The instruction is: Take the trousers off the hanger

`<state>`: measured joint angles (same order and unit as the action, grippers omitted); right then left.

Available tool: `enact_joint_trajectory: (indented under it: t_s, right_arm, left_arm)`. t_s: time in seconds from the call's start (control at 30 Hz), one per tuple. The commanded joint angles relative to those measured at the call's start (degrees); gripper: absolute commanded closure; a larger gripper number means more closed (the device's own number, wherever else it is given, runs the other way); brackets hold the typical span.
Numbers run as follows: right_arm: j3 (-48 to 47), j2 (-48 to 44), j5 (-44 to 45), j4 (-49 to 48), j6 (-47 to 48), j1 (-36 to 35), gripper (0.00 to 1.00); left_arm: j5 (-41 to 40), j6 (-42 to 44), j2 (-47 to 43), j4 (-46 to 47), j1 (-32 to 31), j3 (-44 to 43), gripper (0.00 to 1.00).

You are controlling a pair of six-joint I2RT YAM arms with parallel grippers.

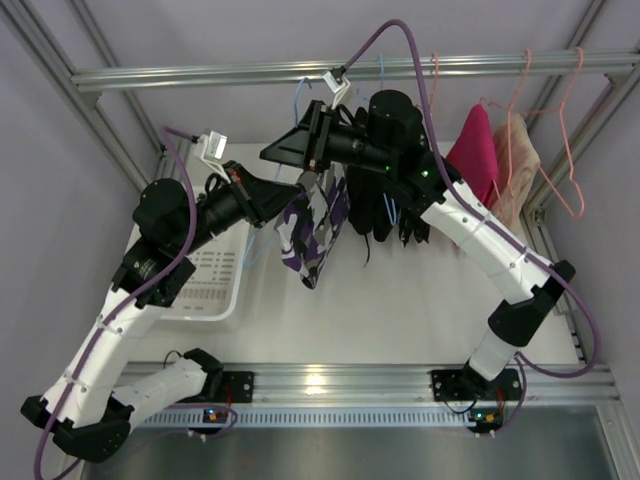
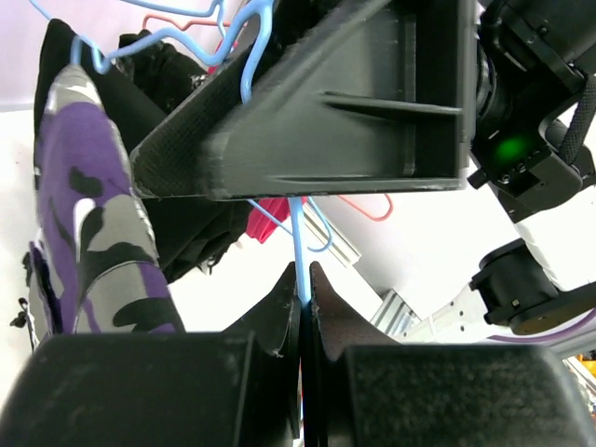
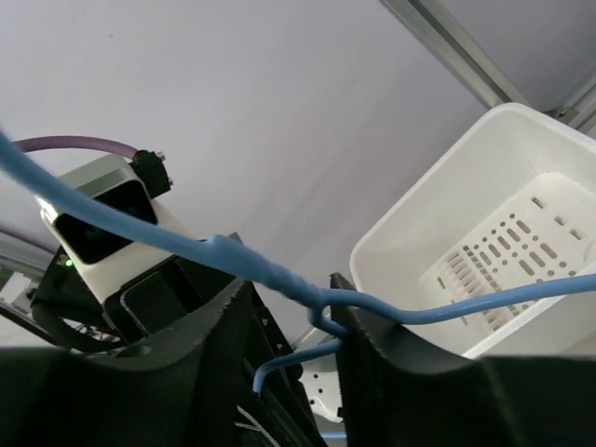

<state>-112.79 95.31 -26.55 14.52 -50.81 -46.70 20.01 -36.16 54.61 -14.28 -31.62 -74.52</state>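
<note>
The purple, white and black camouflage trousers (image 1: pixel 315 228) hang on a light blue wire hanger (image 2: pixel 296 223), and the plain black trousers (image 1: pixel 375 205) hang just to their right. My left gripper (image 1: pixel 300 184) is shut on the hanger's thin blue wire (image 2: pixel 302 270), with the camouflage trousers (image 2: pixel 98 214) to its right. My right gripper (image 1: pixel 275 152) reaches in from the right above it. In the right wrist view its jaws (image 3: pixel 291 284) stand apart around the hanger's twisted neck (image 3: pixel 279 275), and the wire rests against the right finger (image 3: pixel 358 321).
A metal rail (image 1: pixel 200 75) runs across the top. A bright pink garment (image 1: pixel 475 150) and a beige garment (image 1: pixel 515 165) hang at the right on pink hangers. A white perforated basket (image 1: pixel 215 285) sits on the table at the left, under my left arm.
</note>
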Motion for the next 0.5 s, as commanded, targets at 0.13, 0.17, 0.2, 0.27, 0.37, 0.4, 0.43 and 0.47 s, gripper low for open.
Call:
enact_joint_trajectory:
  t_s: [0.13, 0.17, 0.2, 0.27, 0.37, 0.4, 0.43, 0.47]
  right_arm:
    - [-1.6, 0.0, -2.1, -7.3, -3.1, -0.9, 0.92]
    - [-1.0, -0.3, -3.2, -7.8, -3.1, -0.8, 1.00]
    - [0.0, -0.6, -3.7, -9.1, -2.8, -0.7, 1.00]
    - [1.3, -1.8, -6.3, -10.6, -2.1, -0.3, 1.00]
    - [4.4, -3.7, -10.6, -13.9, -0.3, 0.0, 1.00]
    - [5.6, -4.2, -11.3, -14.0, 0.1, 0.1, 1.00]
    - [6.1, -5.2, -11.7, -13.9, 0.8, 0.2, 1.00]
    - [6.3, -5.5, -11.8, -13.9, 0.9, 0.6, 1.00]
  left_arm:
    - [2.8, 7.0, -3.6, 15.4, -0.3, -0.1, 0.91]
    - [2.2, 8.0, -4.2, 15.1, -0.3, 0.2, 0.83]
    - [1.7, 9.0, -4.7, 14.6, -0.4, 1.1, 0.74]
    - [0.6, 12.2, -7.0, 14.5, -0.4, 2.3, 0.29]
    - [-6.6, 14.9, -10.6, 9.4, -0.3, 3.5, 0.01]
    - [-9.2, 15.9, -11.3, 8.3, -0.3, 3.4, 0.01]
    - [-10.0, 18.0, -11.9, 6.4, -0.2, 3.0, 0.01]
    - [-11.0, 18.8, -12.9, 5.4, -0.3, 2.8, 0.01]
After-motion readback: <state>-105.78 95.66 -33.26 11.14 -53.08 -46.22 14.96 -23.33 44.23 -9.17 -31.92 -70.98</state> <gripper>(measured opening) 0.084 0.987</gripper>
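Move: My right fingers, partly open, are around the neck of the blue hanger, its middle only about 1 cm to their left; the purple camo trousers hang some 12 cm below them, 3 cm farther out and 5 cm to the right. From my left hand, shut on the hanger's side wire, the neck is roughly 7 cm ahead, 1 cm left and 6 cm up, the purple trousers 10 cm ahead, 5 cm right and a bit below. The black trousers hang about 12 cm right of the purple ones and 3 cm farther out. I close my right fingers on the hanger's neck and pinch it. Then my left hand opens wide, lets go of the side wire and backs away up, to the left and somewhat back, about 6 cm in all, its fingertips tilting up some 20 degrees. Keeping its grip, my right hand then sinks about 4 cm. ##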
